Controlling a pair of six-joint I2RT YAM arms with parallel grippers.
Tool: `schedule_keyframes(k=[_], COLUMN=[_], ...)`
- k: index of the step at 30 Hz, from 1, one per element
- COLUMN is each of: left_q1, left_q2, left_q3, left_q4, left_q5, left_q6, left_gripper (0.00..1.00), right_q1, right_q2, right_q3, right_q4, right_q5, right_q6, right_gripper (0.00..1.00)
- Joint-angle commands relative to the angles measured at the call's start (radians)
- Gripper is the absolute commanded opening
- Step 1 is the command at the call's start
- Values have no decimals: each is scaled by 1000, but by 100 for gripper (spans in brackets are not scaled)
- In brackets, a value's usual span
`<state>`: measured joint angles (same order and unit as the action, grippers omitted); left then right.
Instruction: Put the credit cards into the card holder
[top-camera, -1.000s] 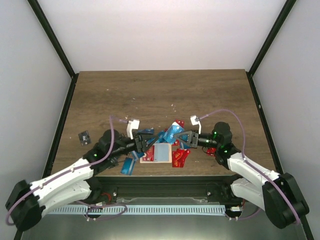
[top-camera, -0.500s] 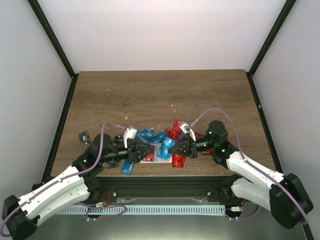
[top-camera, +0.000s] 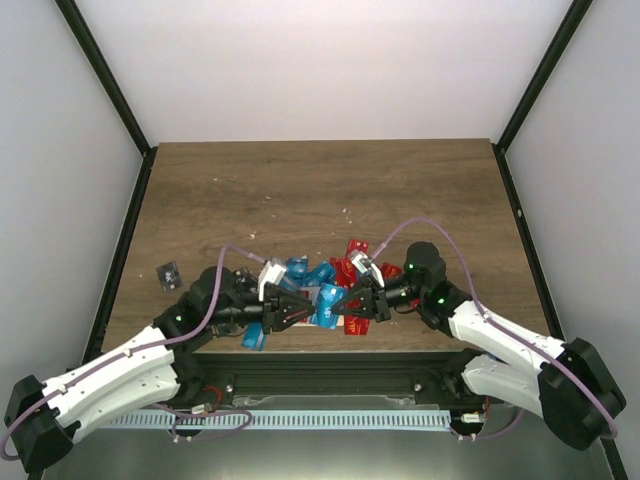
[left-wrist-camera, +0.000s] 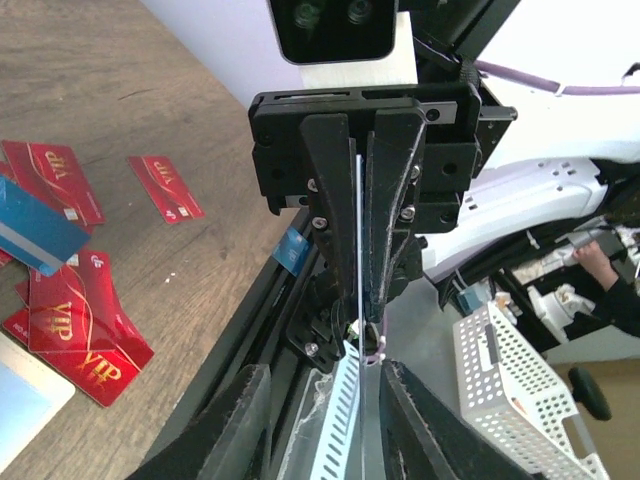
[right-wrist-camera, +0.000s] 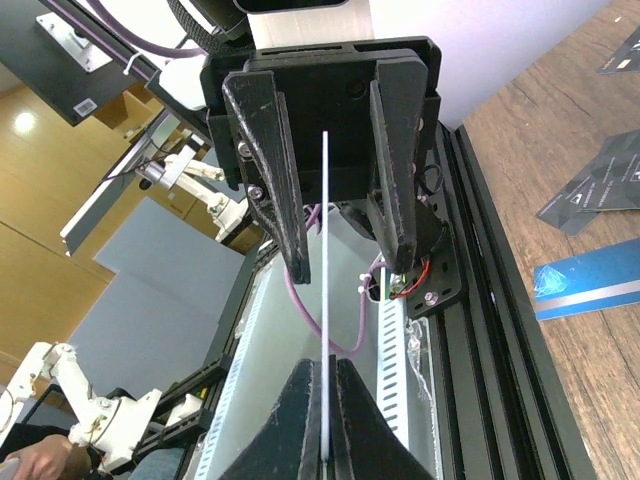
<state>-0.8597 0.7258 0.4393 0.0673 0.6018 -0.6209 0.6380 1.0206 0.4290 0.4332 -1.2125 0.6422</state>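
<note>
My right gripper (right-wrist-camera: 325, 362) is shut on a thin credit card (right-wrist-camera: 325, 250), seen edge-on as a pale line. In the top view that card (top-camera: 328, 305) looks blue and hangs between both grippers above the pile. My left gripper (left-wrist-camera: 325, 370) faces the right one, open, its jaws on either side of the card's free end, the card nearer the right-hand finger (left-wrist-camera: 420, 420). More credit cards lie below: red ones (left-wrist-camera: 75, 330) and a blue one (left-wrist-camera: 35, 230). The card holder shows only as a pale corner (left-wrist-camera: 15, 400) on the table.
A black card (top-camera: 168, 274) lies apart at the left. A blue card (top-camera: 258, 333) sits near the table's front edge, and red cards (top-camera: 352, 250) lie behind the grippers. Dark cards (right-wrist-camera: 600, 185) and a blue one (right-wrist-camera: 590, 290) lie beside the front rail (right-wrist-camera: 480, 330).
Both grippers have drawn together over the pile. The left jaws have narrowed around the free end of the card held by the right gripper.
</note>
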Motion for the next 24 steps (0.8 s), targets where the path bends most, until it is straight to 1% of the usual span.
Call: schedule_keyframes(k=[1, 6, 10, 13, 15, 16, 18, 19, 20, 22, 24], left_q1=[-16, -26, -32, -38, -38, -38, -38, -36, -37, -35, -29], left_q2=[5, 19, 38, 43, 43, 43, 43, 69, 77, 86, 92], left_q3=[29, 30, 32, 34, 36, 35, 33, 33, 26, 11, -7], left_q4=[35, 35, 39, 36, 13, -8, -69, -106, -132, -174, -197], left_q5=[5, 4, 0, -12, -54, -91, -190, -247, -291, -349, -380], left_q6=[19, 21, 23, 24, 22, 17, -1, -16, -32, -69, -113], left_gripper=[29, 23, 15, 5, 4, 4, 4, 4, 4, 4, 4], right_q1=[21, 33, 43, 45, 45, 45, 45, 45, 45, 42, 41], right_q2=[5, 9, 13, 14, 10, 6, -1, -2, -2, 6, 17], right_q3=[46, 51, 54, 55, 59, 67, 85, 94, 98, 97, 84], right_q4=[-9, -21, -26, -36, -60, -91, -195, -239, -277, -327, -344], right_q5=[-15, -10, -8, 1, 26, 58, 156, 215, 282, 371, 432], right_q6=[-25, -33, -40, -46, -57, -70, -104, -115, -122, -125, -110], right_gripper=[1, 1, 1, 1, 1, 6, 26, 36, 43, 49, 51])
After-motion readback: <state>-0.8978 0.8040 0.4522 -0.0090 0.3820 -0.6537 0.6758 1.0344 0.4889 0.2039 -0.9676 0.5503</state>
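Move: The right hand already grips the blue card, whose middle lies about 2 cm to its left and level with it. From the left hand, whose open fingers already straddle that card, its middle is some 3 cm to the right. Counted from the left hand, the card holder lies about 8 cm ahead and 20 cm below, red cards 6 cm ahead and 12 cm right at that depth, and a loose blue card 16 cm left, level fore and aft. The left fingers close on the near edge of the blue card and pinch it while both hands hardly move; only then do the right fingers open to about half and release their side. The left hand then carries the card some 4 cm down and 3 cm forward towards the card holder, turning about 10 degrees counter-clockwise, while the open right hand also goes forward and down, about 3 cm each, turning clockwise. ##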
